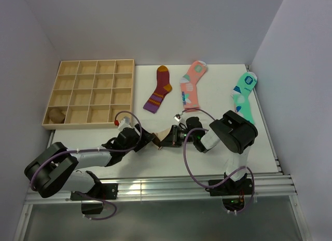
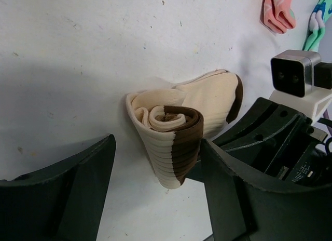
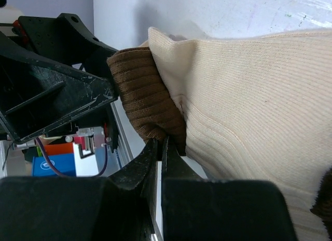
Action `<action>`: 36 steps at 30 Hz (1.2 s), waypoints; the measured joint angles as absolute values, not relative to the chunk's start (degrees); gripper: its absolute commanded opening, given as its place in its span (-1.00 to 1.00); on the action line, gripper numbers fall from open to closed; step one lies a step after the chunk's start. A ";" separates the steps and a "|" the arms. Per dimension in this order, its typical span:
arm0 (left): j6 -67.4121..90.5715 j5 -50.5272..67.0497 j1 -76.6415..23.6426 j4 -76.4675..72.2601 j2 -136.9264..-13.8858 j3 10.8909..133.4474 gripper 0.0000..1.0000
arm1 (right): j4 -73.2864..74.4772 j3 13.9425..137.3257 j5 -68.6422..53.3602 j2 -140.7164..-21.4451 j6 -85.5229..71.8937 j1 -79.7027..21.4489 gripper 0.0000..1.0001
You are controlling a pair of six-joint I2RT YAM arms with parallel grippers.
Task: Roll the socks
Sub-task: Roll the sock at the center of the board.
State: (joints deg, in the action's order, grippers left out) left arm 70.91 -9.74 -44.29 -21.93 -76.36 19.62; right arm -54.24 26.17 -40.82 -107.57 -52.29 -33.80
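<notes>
A beige sock (image 2: pixel 161 147) with a dark brown band lies partly rolled on the white table, its coil end facing the left wrist camera. My left gripper (image 2: pixel 158 199) is open, its fingers (image 2: pixel 78 194) standing either side of the roll without squeezing it. My right gripper (image 3: pixel 162 143) is shut, pinching the brown band (image 3: pixel 148 103) of the beige sock (image 3: pixel 249 95) at its edge. From above, both grippers meet over the sock (image 1: pixel 163 134) near the table's front. A brown lump (image 1: pixel 56 115), seemingly a rolled sock, sits in the tray's near-left compartment.
A wooden compartment tray (image 1: pixel 93 95) stands at the back left. A maroon striped sock (image 1: pixel 158 89), a pink patterned sock (image 1: pixel 192 85) and a mint-green sock (image 1: pixel 245 93) lie flat along the back. The right arm's camera housing (image 2: pixel 293 72) is close beside the roll.
</notes>
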 measured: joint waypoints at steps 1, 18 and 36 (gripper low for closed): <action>70.91 -9.69 -44.29 -22.63 -76.36 19.29 0.46 | -54.24 26.22 -40.86 -107.61 -52.29 -33.80 -1.00; 70.94 -10.15 -44.23 -27.83 -80.97 19.64 0.12 | -54.19 26.74 -41.82 -108.27 -52.51 -33.56 -1.00; 69.38 -11.46 -44.29 -10.02 -82.02 30.17 -0.99 | -38.35 28.45 -33.65 -98.56 -45.10 -35.16 -0.31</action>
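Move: The sock's standing brown-and-cream roll is about 2 cm ahead, 2 cm right and 1 cm below the open left hand. The right hand's shut fingers already hold its edge, the roll's middle lying 1 cm forward and 1 cm left. From the left hand, the flat loose sock end is some 4 cm ahead, 6 cm right; the maroon sock is roughly 23 cm ahead, 4 cm right, both about 3 cm below. Left hand eases 2 cm forward-right and down, pinches the roll; the right then opens part way, easing off. ##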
